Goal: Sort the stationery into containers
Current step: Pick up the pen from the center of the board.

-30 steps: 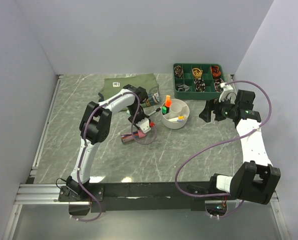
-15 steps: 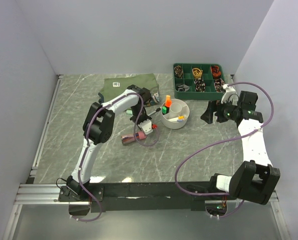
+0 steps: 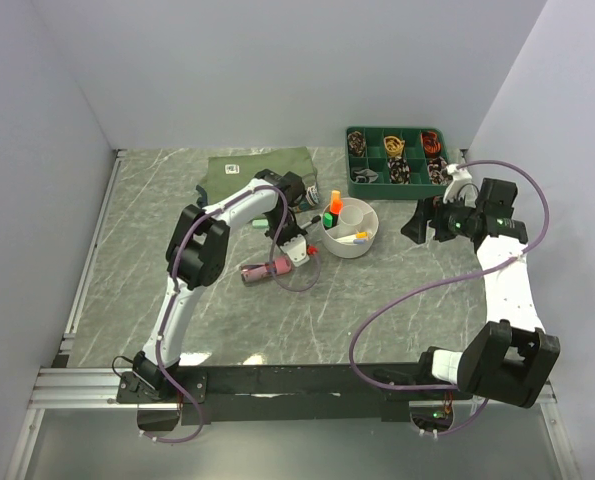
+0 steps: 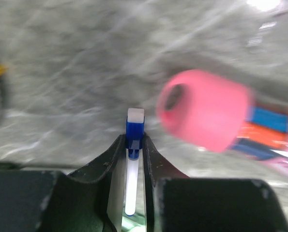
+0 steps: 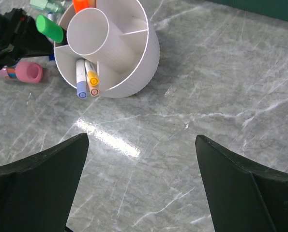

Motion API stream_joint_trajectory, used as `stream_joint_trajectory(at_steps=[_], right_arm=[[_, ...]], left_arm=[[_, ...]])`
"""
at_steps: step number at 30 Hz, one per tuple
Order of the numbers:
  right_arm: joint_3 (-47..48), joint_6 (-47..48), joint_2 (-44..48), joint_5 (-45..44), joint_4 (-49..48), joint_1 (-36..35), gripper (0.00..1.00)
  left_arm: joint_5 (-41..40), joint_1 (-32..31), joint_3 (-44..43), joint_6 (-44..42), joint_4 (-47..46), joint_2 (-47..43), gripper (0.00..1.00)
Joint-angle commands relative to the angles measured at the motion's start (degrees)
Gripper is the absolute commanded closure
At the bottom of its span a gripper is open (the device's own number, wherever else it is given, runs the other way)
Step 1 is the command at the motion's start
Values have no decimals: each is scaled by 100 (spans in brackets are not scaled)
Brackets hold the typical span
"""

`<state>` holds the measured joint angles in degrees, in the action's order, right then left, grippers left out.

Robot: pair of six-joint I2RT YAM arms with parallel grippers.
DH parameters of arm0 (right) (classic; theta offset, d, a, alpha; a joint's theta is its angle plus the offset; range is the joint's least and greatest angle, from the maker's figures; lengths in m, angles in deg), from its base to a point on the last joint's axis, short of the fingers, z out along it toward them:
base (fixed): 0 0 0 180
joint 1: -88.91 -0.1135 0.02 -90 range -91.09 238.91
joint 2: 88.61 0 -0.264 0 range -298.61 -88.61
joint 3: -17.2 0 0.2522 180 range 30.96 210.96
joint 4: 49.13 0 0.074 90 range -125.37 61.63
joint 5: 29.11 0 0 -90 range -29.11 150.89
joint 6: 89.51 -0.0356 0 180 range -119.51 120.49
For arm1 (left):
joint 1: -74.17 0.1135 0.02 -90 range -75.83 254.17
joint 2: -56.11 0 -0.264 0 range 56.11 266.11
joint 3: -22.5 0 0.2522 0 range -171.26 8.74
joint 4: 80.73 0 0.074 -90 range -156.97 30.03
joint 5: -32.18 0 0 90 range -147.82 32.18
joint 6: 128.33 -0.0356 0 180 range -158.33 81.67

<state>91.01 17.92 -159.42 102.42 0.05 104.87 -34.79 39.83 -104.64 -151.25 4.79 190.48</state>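
My left gripper (image 3: 295,246) (image 4: 133,140) is shut on a thin white pen (image 4: 132,179) with a blue cap (image 4: 134,129), held just above the table left of the white round tub (image 3: 362,245) (image 5: 134,67). A pink tube-shaped case of pens lies on the table beside it. In the tub stand an orange highlighter (image 3: 335,200), a green highlighter (image 5: 49,28) and three thin pens (image 5: 85,77). My right gripper (image 3: 414,222) (image 5: 141,140) hangs open and empty to the right of the tub.
A dark green compartment tray (image 3: 369,158) of small items sits at the back right. A folded olive shirt (image 3: 247,165) lies at the back, with a few more pens (image 3: 307,205) between it and the tub. Walls close in on both sides.
The left jaws narrowed onto the white pen and the gripper shifted a little back and right, toward the tub. The pink case stayed on the table. The right arm barely moved.
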Motion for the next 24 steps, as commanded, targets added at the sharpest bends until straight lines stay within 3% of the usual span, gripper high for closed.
stream_joint_trajectory(at_steps=[1, 7, 13, 20, 24], right_arm=[[375, -38, 32, 161, -18, 38, 0], [428, -108, 23, 214, -17, 38, 1], [490, -293, 40, 232, -79, 38, 1], [481, -337, 128, 206, -70, 38, 1], [481, -433, 137, 214, -97, 38, 1]], left_arm=[[79, -37, 264, -487, -1287, 2, 99], [299, -19, 510, 269, -1718, -569, 99], [509, 25, 826, 806, -1544, -1087, 99], [1325, 51, 257, 1614, -919, -1483, 99], [1748, 69, -113, 2598, -813, -1624, 99]])
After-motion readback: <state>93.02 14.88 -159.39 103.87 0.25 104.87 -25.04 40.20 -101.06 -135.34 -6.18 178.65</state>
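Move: Some 13 cm to the left hand's right and a centimetre or so ahead stands the white container, its middle around 3 cm higher; the pen is already between the fingers, low over the board. The pink case lies roughly 7 cm back and 5 cm left of that hand, the green piece 4 cm ahead and 5 cm left, the black-capped marker 4 cm ahead and 4 cm right. From the right hand the container lies about 17 cm left, 5 cm ahead and 14 cm down. Keeping the pen pinched near its blue end, the left hand first skims low over the board, about 4 cm forward and to the right, then eases back a little while lifting ever faster, ending roughly 9 cm up and nearer the white container. The wrist turns some 20 degrees, swinging the fingertips farther right; their grip stays shut. ##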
